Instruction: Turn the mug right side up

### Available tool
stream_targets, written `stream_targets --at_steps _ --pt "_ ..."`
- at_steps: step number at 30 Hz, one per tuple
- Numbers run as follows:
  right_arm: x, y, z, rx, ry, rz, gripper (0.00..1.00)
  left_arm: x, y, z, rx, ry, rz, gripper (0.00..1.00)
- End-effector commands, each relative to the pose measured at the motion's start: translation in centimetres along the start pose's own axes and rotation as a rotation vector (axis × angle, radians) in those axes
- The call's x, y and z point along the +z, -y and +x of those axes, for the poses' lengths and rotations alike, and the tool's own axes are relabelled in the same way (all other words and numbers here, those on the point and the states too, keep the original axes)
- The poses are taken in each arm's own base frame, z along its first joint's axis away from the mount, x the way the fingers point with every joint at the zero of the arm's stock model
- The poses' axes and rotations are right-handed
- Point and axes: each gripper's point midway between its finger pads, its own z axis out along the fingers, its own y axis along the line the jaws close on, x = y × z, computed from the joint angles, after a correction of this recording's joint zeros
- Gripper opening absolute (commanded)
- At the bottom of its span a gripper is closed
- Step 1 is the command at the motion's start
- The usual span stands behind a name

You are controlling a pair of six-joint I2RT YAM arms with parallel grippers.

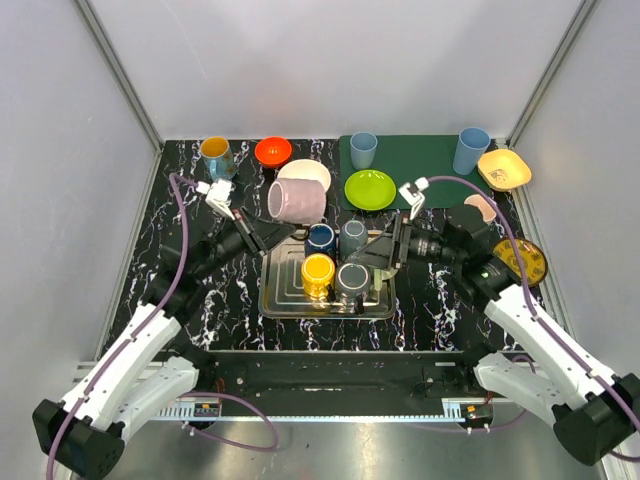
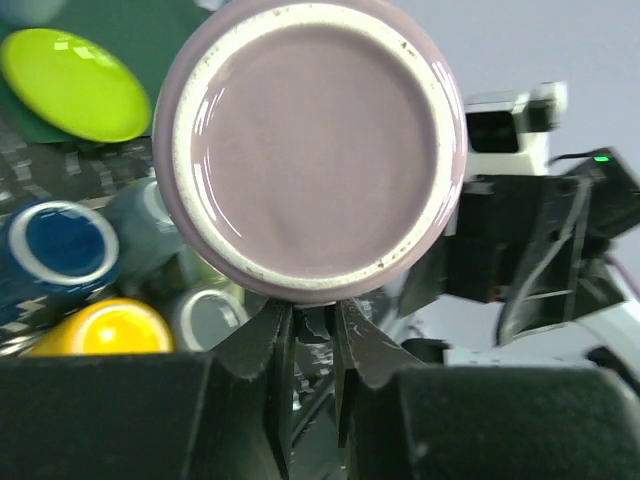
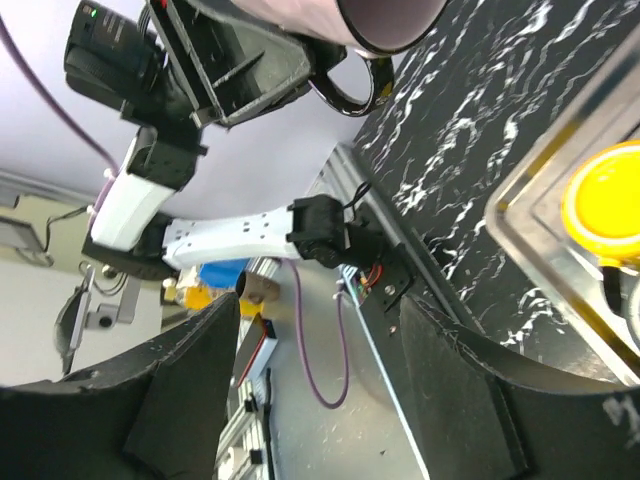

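The mug (image 1: 297, 200) is lilac with a pale glazed base. It hangs on its side in the air behind the tray, base toward my left wrist camera, where it (image 2: 310, 150) fills the view. My left gripper (image 1: 283, 228) is shut on the mug from below. In the left wrist view the left gripper (image 2: 313, 308) has its fingers nearly together right under the mug wall. My right gripper (image 1: 378, 262) hovers open over the tray's right side. In its own view the right gripper (image 3: 320, 305) holds nothing, and the mug's rim (image 3: 390, 15) shows at the top.
A metal tray (image 1: 280, 295) holds a yellow mug (image 1: 318, 270), a grey mug (image 1: 352, 278), a dark blue mug (image 1: 321, 237) and a grey-blue mug (image 1: 353, 235). Behind lie a green plate (image 1: 370, 189), white bowl (image 1: 305, 172), orange bowl (image 1: 273, 150), two blue cups (image 1: 471, 150) and a yellow dish (image 1: 504, 168).
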Motion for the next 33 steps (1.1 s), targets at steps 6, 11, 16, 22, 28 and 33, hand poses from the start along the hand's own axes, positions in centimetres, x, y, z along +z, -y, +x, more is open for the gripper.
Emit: stream_targets --at_steps 6,11,16,22,28,33 --pt "3.0 -4.6 -0.9 -0.074 0.009 -0.155 0.7 -0.6 12.8 -3.3 -0.06 0.141 0.562 0.0" --pt "3.6 -5.0 -3.8 -0.093 0.156 -0.163 0.69 -0.3 14.3 -2.2 -0.065 0.106 0.604 0.0" --pt "3.8 -5.4 -5.8 -0.11 0.247 -0.165 0.66 -0.2 14.4 -1.5 -0.074 0.08 0.61 0.0" --pt "4.6 -6.0 -5.8 -0.103 0.214 -0.216 0.46 0.1 14.6 -0.8 -0.073 0.043 0.621 0.0" --pt "4.7 -7.7 -5.3 -0.128 0.156 -0.3 0.38 0.5 14.6 0.0 -0.076 0.01 0.628 0.0" --pt "4.3 -8.4 -5.3 -0.146 0.153 -0.322 0.0 0.8 14.7 1.0 -0.079 -0.025 0.638 0.0"
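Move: The left hand already pinches the handle of the mauve mug. The mug's body stands about 5 cm ahead of this hand and 4 cm above it. The open right gripper, where the mug is taken, is some 13 cm to its right and 6 cm back, level. From the right hand, the mug handle lies about 13 cm left and 6 cm ahead, level. Some 24 cm below the right hand in the tray are the grey mug, 2 cm ahead, 1 cm left, and the navy mug, 13 cm ahead, 8 cm left. The right fingers close on the mauve mug's handle from the mouth side while the left keeps its pinch from the base side. The left hand brings the mug about 7 cm right and nearly as far up, a little back, rolling and swinging clockwise. The right eases left and slightly back, then goes forward and up to meet it. ##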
